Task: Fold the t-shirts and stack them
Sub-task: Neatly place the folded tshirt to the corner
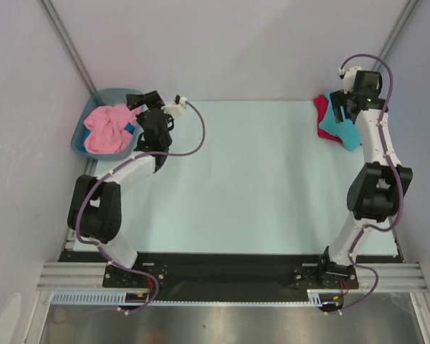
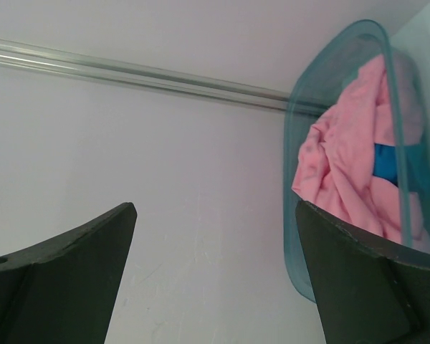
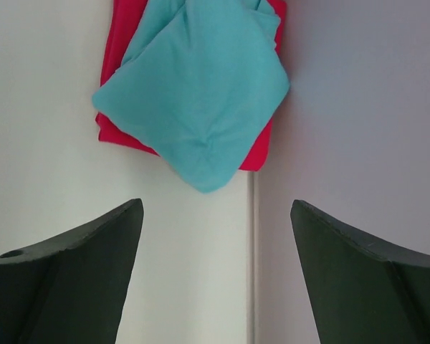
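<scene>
A crumpled pink t-shirt (image 1: 106, 130) (image 2: 344, 158) fills the grey-blue tub (image 1: 113, 93) (image 2: 290, 143) at the back left. My left gripper (image 1: 137, 109) (image 2: 215, 208) hangs open just right of the tub's rim, with nothing between its fingers. At the back right, a folded turquoise t-shirt (image 1: 342, 127) (image 3: 201, 93) lies skewed on top of a folded crimson t-shirt (image 1: 321, 118) (image 3: 118, 43). Above that stack my right gripper (image 1: 342, 107) (image 3: 216, 204) is open and empty, clear of the cloth.
A patch of blue (image 2: 387, 161) shows under the pink cloth in the tub. The stack lies against the right wall (image 3: 358, 107), at the table's edge. Grey walls close in the back and both sides of the pale table (image 1: 251, 172).
</scene>
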### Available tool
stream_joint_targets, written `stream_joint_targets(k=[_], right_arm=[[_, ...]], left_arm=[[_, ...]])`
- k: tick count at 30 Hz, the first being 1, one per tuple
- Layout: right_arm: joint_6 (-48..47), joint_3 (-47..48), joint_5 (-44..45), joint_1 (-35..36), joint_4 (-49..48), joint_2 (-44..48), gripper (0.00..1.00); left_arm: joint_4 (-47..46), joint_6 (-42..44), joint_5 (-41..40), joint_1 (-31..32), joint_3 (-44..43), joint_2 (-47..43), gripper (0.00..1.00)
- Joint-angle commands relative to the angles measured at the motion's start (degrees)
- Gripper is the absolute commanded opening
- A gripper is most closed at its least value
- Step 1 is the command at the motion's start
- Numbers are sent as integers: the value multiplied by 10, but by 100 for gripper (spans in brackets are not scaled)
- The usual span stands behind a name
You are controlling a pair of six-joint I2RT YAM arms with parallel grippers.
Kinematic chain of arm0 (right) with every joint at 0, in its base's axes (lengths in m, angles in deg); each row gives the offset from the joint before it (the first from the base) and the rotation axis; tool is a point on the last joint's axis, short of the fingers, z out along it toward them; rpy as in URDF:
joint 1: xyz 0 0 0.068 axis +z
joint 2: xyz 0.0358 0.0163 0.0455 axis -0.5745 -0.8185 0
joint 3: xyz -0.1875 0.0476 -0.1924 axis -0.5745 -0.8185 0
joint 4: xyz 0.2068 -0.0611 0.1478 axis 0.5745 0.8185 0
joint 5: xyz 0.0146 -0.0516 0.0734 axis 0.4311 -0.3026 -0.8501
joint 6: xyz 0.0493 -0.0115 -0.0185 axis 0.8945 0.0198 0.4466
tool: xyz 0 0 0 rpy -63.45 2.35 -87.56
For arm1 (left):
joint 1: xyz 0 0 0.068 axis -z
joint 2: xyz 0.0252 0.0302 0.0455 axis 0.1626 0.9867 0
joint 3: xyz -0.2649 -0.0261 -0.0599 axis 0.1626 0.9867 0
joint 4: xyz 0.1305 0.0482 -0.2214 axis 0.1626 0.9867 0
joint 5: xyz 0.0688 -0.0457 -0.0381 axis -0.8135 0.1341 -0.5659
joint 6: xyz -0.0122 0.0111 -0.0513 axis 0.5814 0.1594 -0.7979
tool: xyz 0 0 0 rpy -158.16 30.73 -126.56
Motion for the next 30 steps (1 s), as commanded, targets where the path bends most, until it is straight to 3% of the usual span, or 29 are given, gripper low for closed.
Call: stream_joint_targets(k=[1,18,23,30], right_arm=[[74,62,26,6,-13,-62,89],[208,395,18,-46,-18,-347,88],[244,392,-22,-55,-39,-384,87],[307,346,-59,-66,-91,-399,88]], left_arm=[[-24,-28,9,13,25,-30,100],[-59,159,103,85,16,-59,100],[-75,221,133,95,36,-65,100],[-58,253,124,112,-6,-48,100]])
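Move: The loosely folded teal t-shirt has its middle about 8 cm ahead of the right gripper, 4 cm to its right and some 21 cm below. The red folded t-shirt lies right under it, roughly 9 cm ahead of that gripper, 3 cm to its right and 23 cm down. From the left gripper the teal t-shirt is far off, about 72 cm to the right, 9 cm ahead and 26 cm below. Reach the open right gripper forward and down over the teal t-shirt, about 13 cm each way, easing the descent midway while it drifts some 7 cm right, then sinking again; roll its left side up and turn it clockwise. Keep its fingers wide and stop above the cloth. Meanwhile swing the empty left gripper right, away from the basket, dipping slightly before it rises, turning clockwise. ##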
